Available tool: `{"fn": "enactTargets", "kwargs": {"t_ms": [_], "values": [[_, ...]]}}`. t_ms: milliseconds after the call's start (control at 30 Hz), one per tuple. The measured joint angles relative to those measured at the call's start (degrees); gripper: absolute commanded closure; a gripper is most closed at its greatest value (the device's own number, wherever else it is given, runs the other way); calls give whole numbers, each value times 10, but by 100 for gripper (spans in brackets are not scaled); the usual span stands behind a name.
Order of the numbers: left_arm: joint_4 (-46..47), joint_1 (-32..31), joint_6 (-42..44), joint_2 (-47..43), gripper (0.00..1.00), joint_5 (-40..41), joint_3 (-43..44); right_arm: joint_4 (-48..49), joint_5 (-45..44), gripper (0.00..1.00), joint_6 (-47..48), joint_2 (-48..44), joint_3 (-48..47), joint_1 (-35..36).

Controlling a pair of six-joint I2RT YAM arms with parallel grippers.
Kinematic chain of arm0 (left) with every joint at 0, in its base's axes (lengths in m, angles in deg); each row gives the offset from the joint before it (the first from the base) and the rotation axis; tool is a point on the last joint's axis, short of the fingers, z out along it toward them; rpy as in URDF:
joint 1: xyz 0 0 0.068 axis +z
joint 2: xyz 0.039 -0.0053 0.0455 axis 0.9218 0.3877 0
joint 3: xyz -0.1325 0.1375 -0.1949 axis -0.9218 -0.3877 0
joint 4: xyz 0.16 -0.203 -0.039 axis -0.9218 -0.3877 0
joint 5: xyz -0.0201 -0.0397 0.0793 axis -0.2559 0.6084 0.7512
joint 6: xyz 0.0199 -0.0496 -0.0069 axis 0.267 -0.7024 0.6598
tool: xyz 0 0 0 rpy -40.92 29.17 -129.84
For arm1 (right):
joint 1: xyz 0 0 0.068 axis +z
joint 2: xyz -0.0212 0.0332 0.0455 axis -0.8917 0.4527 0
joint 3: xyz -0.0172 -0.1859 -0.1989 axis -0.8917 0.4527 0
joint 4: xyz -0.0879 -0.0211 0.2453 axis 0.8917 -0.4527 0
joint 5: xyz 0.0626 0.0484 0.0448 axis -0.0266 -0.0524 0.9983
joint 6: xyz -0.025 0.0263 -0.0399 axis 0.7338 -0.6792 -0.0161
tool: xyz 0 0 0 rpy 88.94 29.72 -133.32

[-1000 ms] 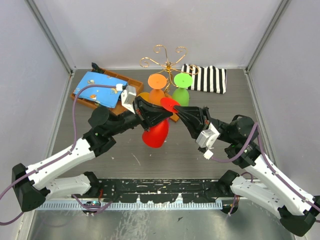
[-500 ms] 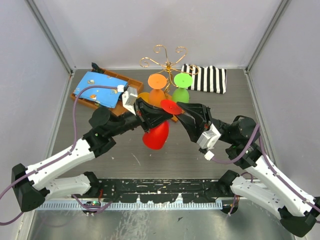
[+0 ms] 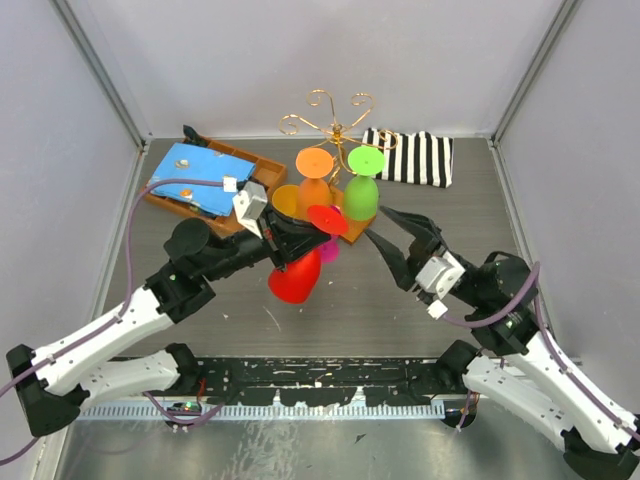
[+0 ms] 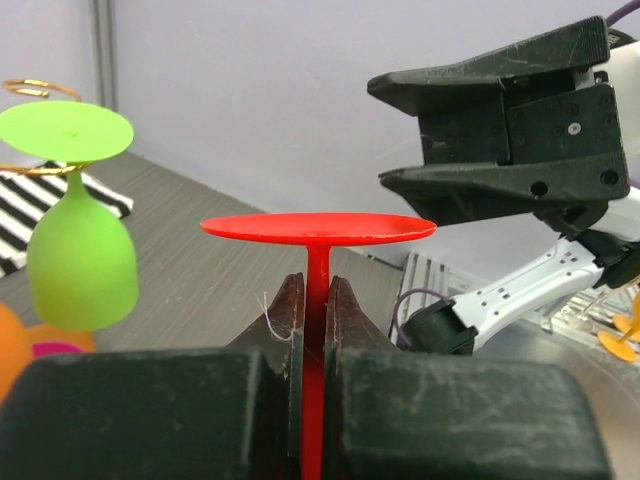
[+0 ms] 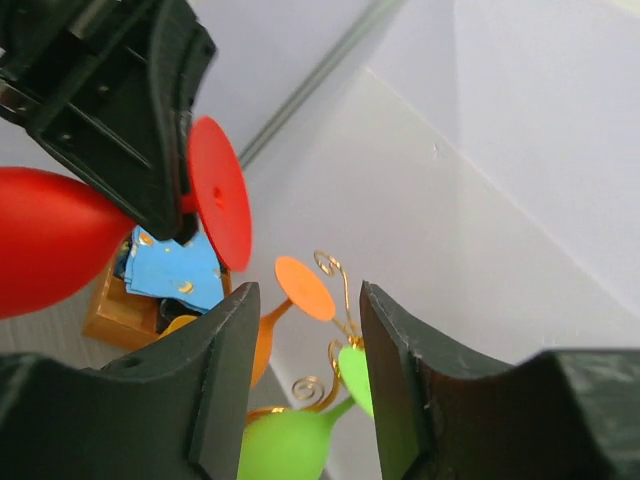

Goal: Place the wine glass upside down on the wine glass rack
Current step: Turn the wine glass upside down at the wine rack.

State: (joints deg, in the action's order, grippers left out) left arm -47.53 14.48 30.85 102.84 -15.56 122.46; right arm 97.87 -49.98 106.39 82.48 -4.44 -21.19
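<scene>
A red wine glass (image 3: 296, 279) hangs foot up and bowl down over the table's middle. My left gripper (image 3: 300, 243) is shut on its stem (image 4: 317, 275), just under the flat red foot (image 4: 318, 228). My right gripper (image 3: 380, 226) stands open to the right of the glass, apart from it, with nothing between its fingers. The wine glass rack (image 3: 336, 113), gold wire with scroll arms, stands behind. An orange glass (image 3: 313, 175) and a green glass (image 3: 362, 190) hang upside down on it. In the right wrist view the red foot (image 5: 220, 195) lies left of the open gripper (image 5: 305, 296).
A wooden tray with blue cloth (image 3: 200, 178) sits at the back left. A black-and-white striped cloth (image 3: 415, 157) lies at the back right. A yellow-orange glass (image 3: 285, 198) and something magenta (image 3: 330, 251) show by the rack's base. Grey walls close in on both sides.
My right gripper has opened, come off the red glass and drawn back to the right. The left arm has carried the glass slightly left and toward the near edge.
</scene>
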Motion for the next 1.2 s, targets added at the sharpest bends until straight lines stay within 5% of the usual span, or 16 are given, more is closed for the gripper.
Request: {"fn": "enactTargets", "kwargs": {"t_ms": [367,467,533,567,867,1200], "values": [[-122,0,68,-90,100,72,0,-80,-204,43,-270,-90,40,0],[-143,0,78,-101,100,88,0,-173,-282,30,-360,-53,-6,0],[-150,0,80,-103,100,94,0,-255,-330,5,-417,-8,-60,0],[-154,0,81,-103,100,97,0,-287,-341,1,-438,12,-82,0],[-177,0,81,-104,100,111,0,-500,-396,0,-535,85,-152,0],[-181,0,80,-106,100,127,0,-507,-412,7,-542,101,-242,-1]]}}
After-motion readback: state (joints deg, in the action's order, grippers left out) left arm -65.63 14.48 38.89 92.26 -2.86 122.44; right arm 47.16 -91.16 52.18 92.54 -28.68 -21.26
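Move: The left hand already pinches the upturned red wine glass by its stem; the rack's hub is about 21 cm ahead of it, 3 cm right and roughly level. Hanging there are the orange glass, some 15 cm ahead, 1 cm left, and the green one, 15 cm ahead, 8 cm right, both about 7 cm lower. From the already free right hand, the red glass's middle lies about 12 cm left, 2 cm back and 5 cm below. The right hand opens wide, retreating right and down, tipping down; the left carries the glass 5 cm left. ##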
